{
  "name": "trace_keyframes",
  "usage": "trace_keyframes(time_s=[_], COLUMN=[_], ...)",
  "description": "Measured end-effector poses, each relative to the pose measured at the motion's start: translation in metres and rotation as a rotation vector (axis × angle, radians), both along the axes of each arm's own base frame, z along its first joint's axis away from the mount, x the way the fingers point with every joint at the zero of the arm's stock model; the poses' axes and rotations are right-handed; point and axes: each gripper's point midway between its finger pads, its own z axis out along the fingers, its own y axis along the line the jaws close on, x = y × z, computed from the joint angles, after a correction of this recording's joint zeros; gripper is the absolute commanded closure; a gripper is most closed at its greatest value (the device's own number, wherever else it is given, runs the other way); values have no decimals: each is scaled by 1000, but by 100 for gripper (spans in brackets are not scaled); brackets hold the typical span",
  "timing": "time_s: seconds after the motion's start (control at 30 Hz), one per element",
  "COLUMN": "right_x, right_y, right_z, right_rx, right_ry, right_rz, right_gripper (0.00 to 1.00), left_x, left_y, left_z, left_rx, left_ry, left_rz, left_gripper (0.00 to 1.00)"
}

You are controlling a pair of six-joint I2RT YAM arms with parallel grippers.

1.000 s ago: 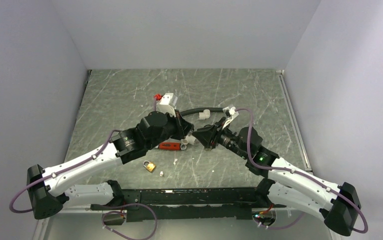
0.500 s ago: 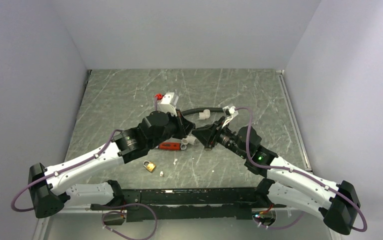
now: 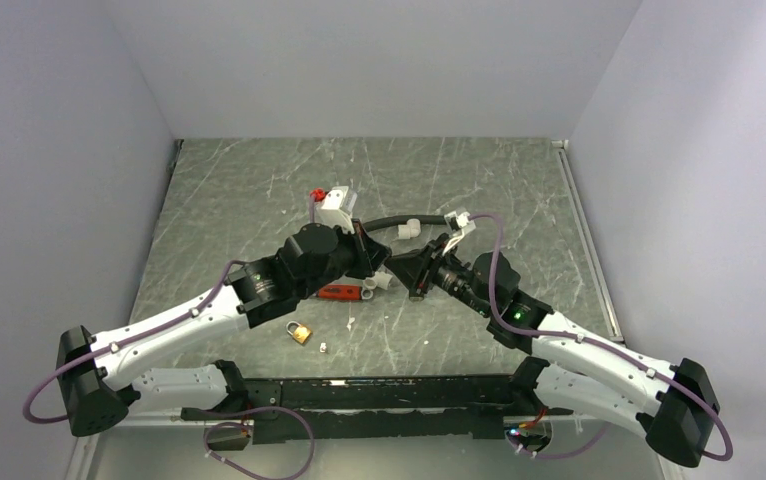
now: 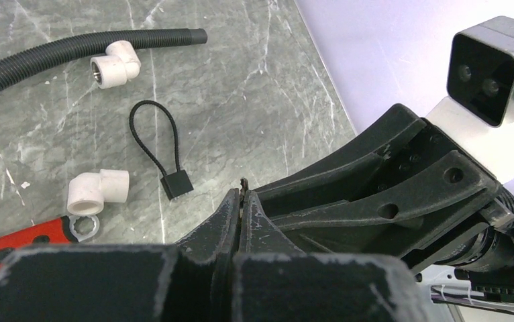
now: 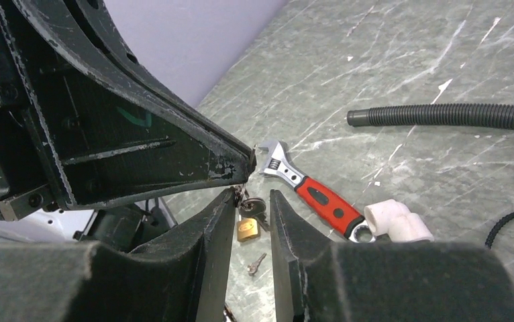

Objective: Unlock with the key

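My left gripper [image 4: 243, 191] is shut on the key [image 4: 243, 182], a tiny thin metal piece whose tip pokes out past the fingertips. In the right wrist view the key's dark head [image 5: 252, 205] hangs just under the left gripper's tip. My right gripper [image 5: 251, 194] stands open, one finger on either side of the key's head and a gap still showing. The two grippers meet tip to tip above the table's middle, left gripper [image 3: 383, 262] and right gripper [image 3: 400, 266]. The brass padlock [image 3: 300, 331] lies on the table below them, also seen as padlock [image 5: 247, 229].
A red-handled wrench [image 3: 339, 292] lies under the grippers. A black corrugated hose [image 3: 389, 222], white pipe elbows [image 4: 98, 191] and a black cord loop [image 4: 150, 141] lie around. A small key-shaped piece [image 5: 256, 263] rests near the padlock. White and red parts [image 3: 331, 200] sit on my left wrist.
The right gripper's fingers have drawn closer together around the key's head, and the right arm has edged slightly toward the left gripper. The left gripper stays shut.
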Motion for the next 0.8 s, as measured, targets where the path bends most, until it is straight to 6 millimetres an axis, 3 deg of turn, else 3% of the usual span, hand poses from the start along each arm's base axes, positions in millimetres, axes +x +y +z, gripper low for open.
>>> trace_keyframes(time_s=[0.2,0.4,0.77,0.8], right_x=[4,7,15,17], right_y=[-3,-3,-5,-7], right_z=[2,4,-3,-5], right_rx=[7,10,-17,-32], right_ry=[2,4,26,36], right_rz=[-27,-44,-90,-105], right_gripper=[78,100,100,91], left_x=[0,1,0,0], left_y=[-1,-2,-3,-1], left_z=[-3,1,-2,-5], left_rx=[-9,-26,-26,-12], left_ry=[6,1,6,10], left_rz=[3,4,6,15], left_gripper=[100,100,100,99])
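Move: The key sticks out of the left gripper's closed tips, about 1 cm ahead, right of and below the left hand point. From the right hand it stands between the part-open fingers, about 1 cm ahead, 1 cm left and 1 cm up. On the table some 25 cm below the right hand lie the wrench's ring end, 6 cm left and 2 cm ahead, the white elbow, 3 cm left and 5 cm ahead, and the black cable lock, 6 cm right and 6 cm ahead. Keep the left gripper nearly still and shut, the key in its tips. Slide the right gripper forward roughly 1.5 cm across those tips, with a slight drift right at the end and a clockwise turn of about 5 degrees, closing its fingers fully around the key's place about midway; the left tips end up pinching nothing. ##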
